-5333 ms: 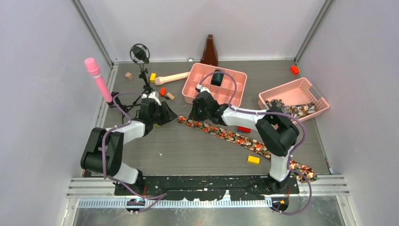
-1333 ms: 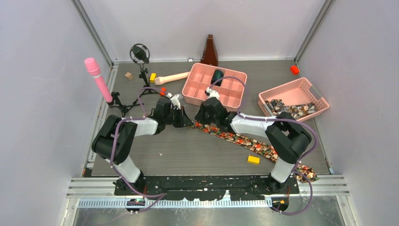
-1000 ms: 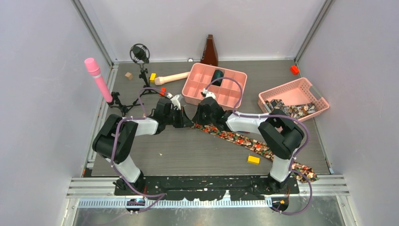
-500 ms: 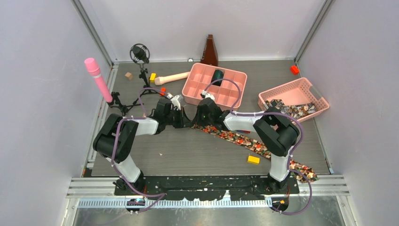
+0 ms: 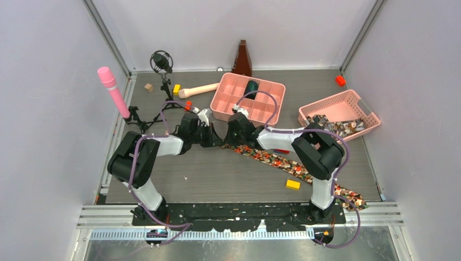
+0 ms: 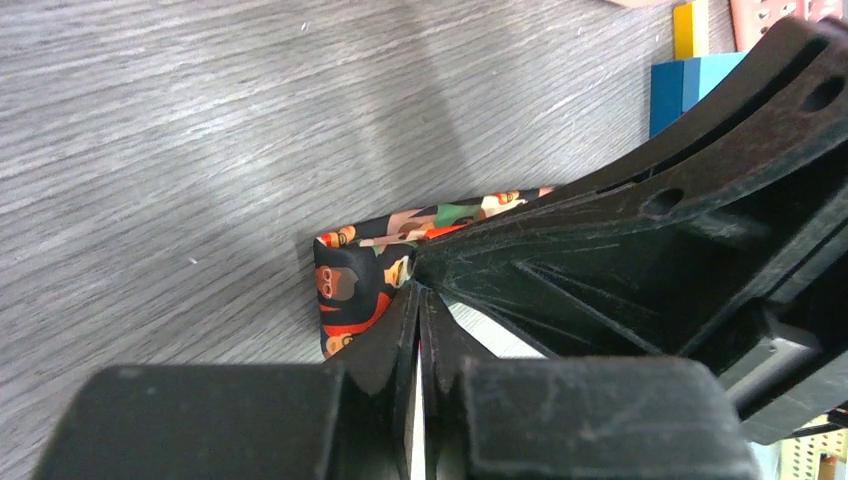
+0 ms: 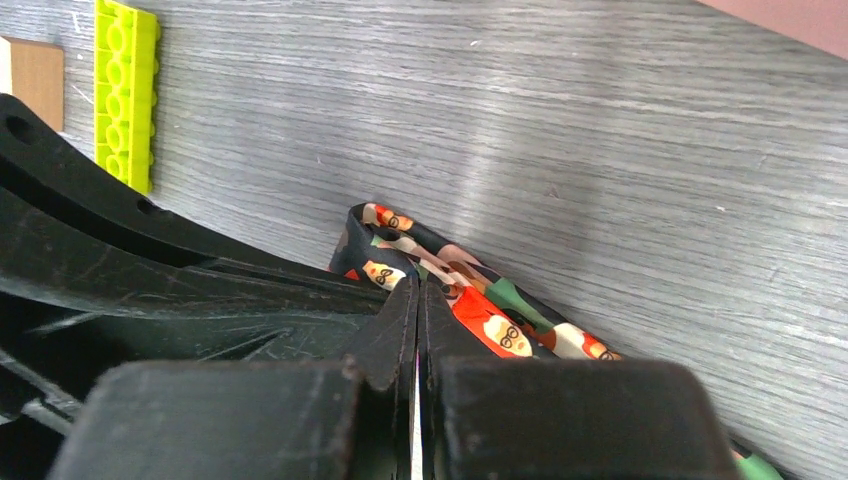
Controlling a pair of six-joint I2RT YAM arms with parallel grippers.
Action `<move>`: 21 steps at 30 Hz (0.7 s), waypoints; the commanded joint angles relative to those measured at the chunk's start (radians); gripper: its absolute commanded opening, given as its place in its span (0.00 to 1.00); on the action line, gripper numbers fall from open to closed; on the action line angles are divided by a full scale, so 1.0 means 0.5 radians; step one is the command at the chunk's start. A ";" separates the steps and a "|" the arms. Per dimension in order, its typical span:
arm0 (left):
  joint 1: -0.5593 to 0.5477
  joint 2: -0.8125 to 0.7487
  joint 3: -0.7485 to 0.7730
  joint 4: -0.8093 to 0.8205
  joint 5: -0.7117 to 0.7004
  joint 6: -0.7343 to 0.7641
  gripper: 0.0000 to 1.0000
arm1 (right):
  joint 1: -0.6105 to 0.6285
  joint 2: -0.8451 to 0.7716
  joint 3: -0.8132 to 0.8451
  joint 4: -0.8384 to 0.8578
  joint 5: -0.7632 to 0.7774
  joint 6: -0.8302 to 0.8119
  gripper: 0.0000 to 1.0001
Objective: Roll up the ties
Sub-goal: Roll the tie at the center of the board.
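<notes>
A dark tie [image 5: 272, 157] with a small red, orange and green print lies diagonally from the table's middle to the front right corner. Its left end is folded over [image 6: 345, 285]. My left gripper [image 5: 219, 142] and right gripper [image 5: 229, 142] meet tip to tip at that end. In the left wrist view my left gripper [image 6: 418, 292] is shut, pinching the fold's edge. In the right wrist view my right gripper [image 7: 417, 285] is shut on the tie [image 7: 500, 320] from the opposite side. More ties [image 5: 340, 127] lie heaped in the pink basket [image 5: 328, 104].
A pink compartment tray [image 5: 228, 87] holding a dark cylinder [image 5: 251, 88] stands just behind the grippers. A yellow block [image 5: 293, 184] and a red block [image 5: 281, 150] lie beside the tie. A lime brick [image 7: 127, 90], microphone stand [image 5: 161, 62], pink cylinder [image 5: 113, 92] and wooden pin [image 5: 198, 90] sit to the left.
Both grippers have come together at the tie's left end, and that end now lies folded over and further right. In the last second the right gripper edged slightly left.
</notes>
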 commanded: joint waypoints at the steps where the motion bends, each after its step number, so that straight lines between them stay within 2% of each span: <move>1: 0.010 -0.054 0.082 0.061 0.012 -0.056 0.08 | 0.010 0.017 0.055 -0.059 0.072 0.005 0.00; 4: 0.026 -0.103 0.078 0.068 0.026 -0.082 0.18 | 0.010 0.020 0.048 -0.057 0.078 0.002 0.00; 10: 0.091 -0.202 0.031 0.053 0.017 -0.105 0.28 | 0.010 0.023 0.043 -0.058 0.088 0.004 0.00; 15: 0.153 -0.207 -0.024 0.041 -0.006 -0.115 0.42 | 0.010 0.013 0.034 -0.066 0.096 0.004 0.00; 21: 0.158 -0.121 -0.028 0.052 0.043 -0.118 0.46 | 0.011 -0.004 0.018 -0.068 0.111 0.004 0.00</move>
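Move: The tie's folded end lies right at both hands' shut fingertips, about 1 cm below them: some 1 cm forward of the left hand point, and 1 cm back and 1 cm left of the right one. From the left hand, the pink tray is about 15 cm ahead and 9 cm right, the red and blue blocks level and some 21 cm right, the lime brick roughly 3 cm ahead and 14 cm left. Left fingers open nearly halfway, coming free up, left and forward about 4 cm; right still holds the fold. ##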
